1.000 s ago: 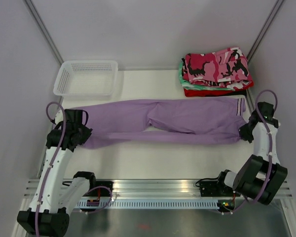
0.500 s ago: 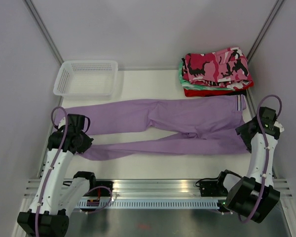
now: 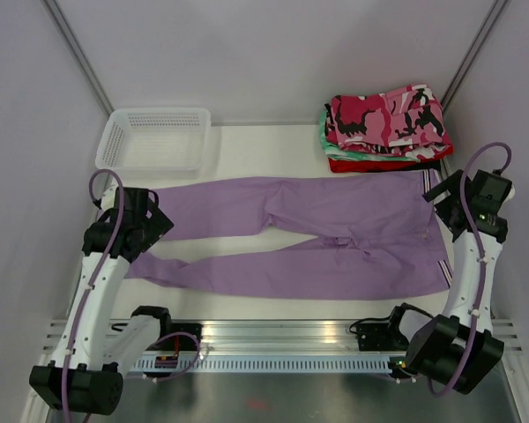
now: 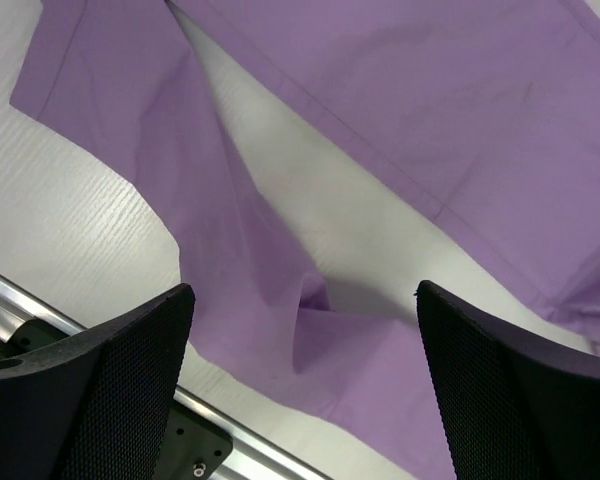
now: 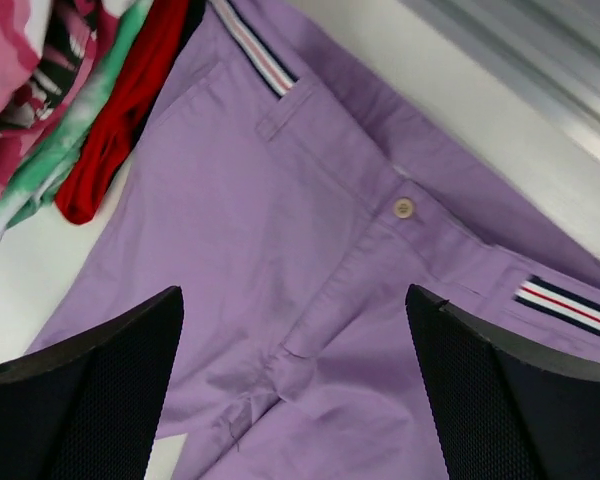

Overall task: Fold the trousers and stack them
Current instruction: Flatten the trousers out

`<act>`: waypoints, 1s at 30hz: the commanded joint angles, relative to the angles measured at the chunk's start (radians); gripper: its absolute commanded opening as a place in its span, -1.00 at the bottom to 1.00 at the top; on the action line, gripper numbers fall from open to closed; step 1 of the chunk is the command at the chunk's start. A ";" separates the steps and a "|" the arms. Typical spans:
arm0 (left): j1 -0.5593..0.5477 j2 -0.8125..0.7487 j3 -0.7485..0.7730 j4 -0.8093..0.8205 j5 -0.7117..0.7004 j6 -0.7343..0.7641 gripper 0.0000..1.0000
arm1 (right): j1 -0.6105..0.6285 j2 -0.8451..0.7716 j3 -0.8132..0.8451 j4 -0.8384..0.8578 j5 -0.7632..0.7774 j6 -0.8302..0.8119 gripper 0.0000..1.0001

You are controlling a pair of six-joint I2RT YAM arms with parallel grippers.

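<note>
The lilac trousers (image 3: pixel 335 231) lie spread flat across the table, waistband to the right and the two legs splayed apart to the left. My left gripper (image 3: pixel 146 227) hovers open over the near leg's end, nothing between its fingers; the left wrist view shows both legs (image 4: pixel 430 100) beneath the left gripper (image 4: pixel 305 295). My right gripper (image 3: pixel 451 211) is open above the waistband, and its wrist view shows the fly and button (image 5: pixel 405 207) under the right gripper (image 5: pixel 295 295). The camouflage trousers (image 3: pixel 388 115) sit folded on top of a pile at the back right.
Under the camouflage pair lie a green-and-white folded garment (image 3: pixel 331 148) and a red one (image 3: pixel 370 164). A white mesh basket (image 3: pixel 154 138) stands at the back left. A metal rail (image 3: pixel 273 331) runs along the near edge. Walls close in on both sides.
Both grippers drew the near leg and waistband corner toward the front, then opened and let go. The trousers now lie flat with legs apart; the right gripper has lifted back.
</note>
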 commanded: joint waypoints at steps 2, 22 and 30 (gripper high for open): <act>0.039 0.106 -0.047 0.076 -0.046 -0.115 0.88 | 0.048 0.063 -0.130 0.245 -0.185 0.015 0.93; 0.495 0.228 -0.273 0.247 0.003 -0.211 -0.95 | 0.505 0.356 -0.133 0.343 -0.125 -0.048 0.96; 0.515 -0.063 -0.064 0.075 -0.242 -0.147 -0.95 | 0.511 0.349 -0.165 0.369 -0.119 -0.057 0.96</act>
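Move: Below the open left hand is the left end of the trousers' near leg, about 4 cm back, 8 cm to its left and 13 cm down; the far leg's hem is roughly 11 cm ahead and 11 cm left, the basket some 33 cm ahead. From the right hand, the rumpled crotch is some 17 cm left, 2 cm ahead and 15 cm down; the waistband's far corner is 13 cm ahead and 6 cm right, its near corner 10 cm back and 10 cm right. The left hand swings down and to its left, dipping about 13 cm while turning some 40 degrees counter-clockwise, shuts from wide open to pinch the near leg close to its left end, then draws it farther left and lifts it about 9 cm. Meanwhile the right hand, fingers staying wide open, leaves the waistband and sweeps about 17 cm left, 12 cm down and a little forward, turning counter-clockwise, then slows almost to a stop just over the cloth by the rumpled crotch. ##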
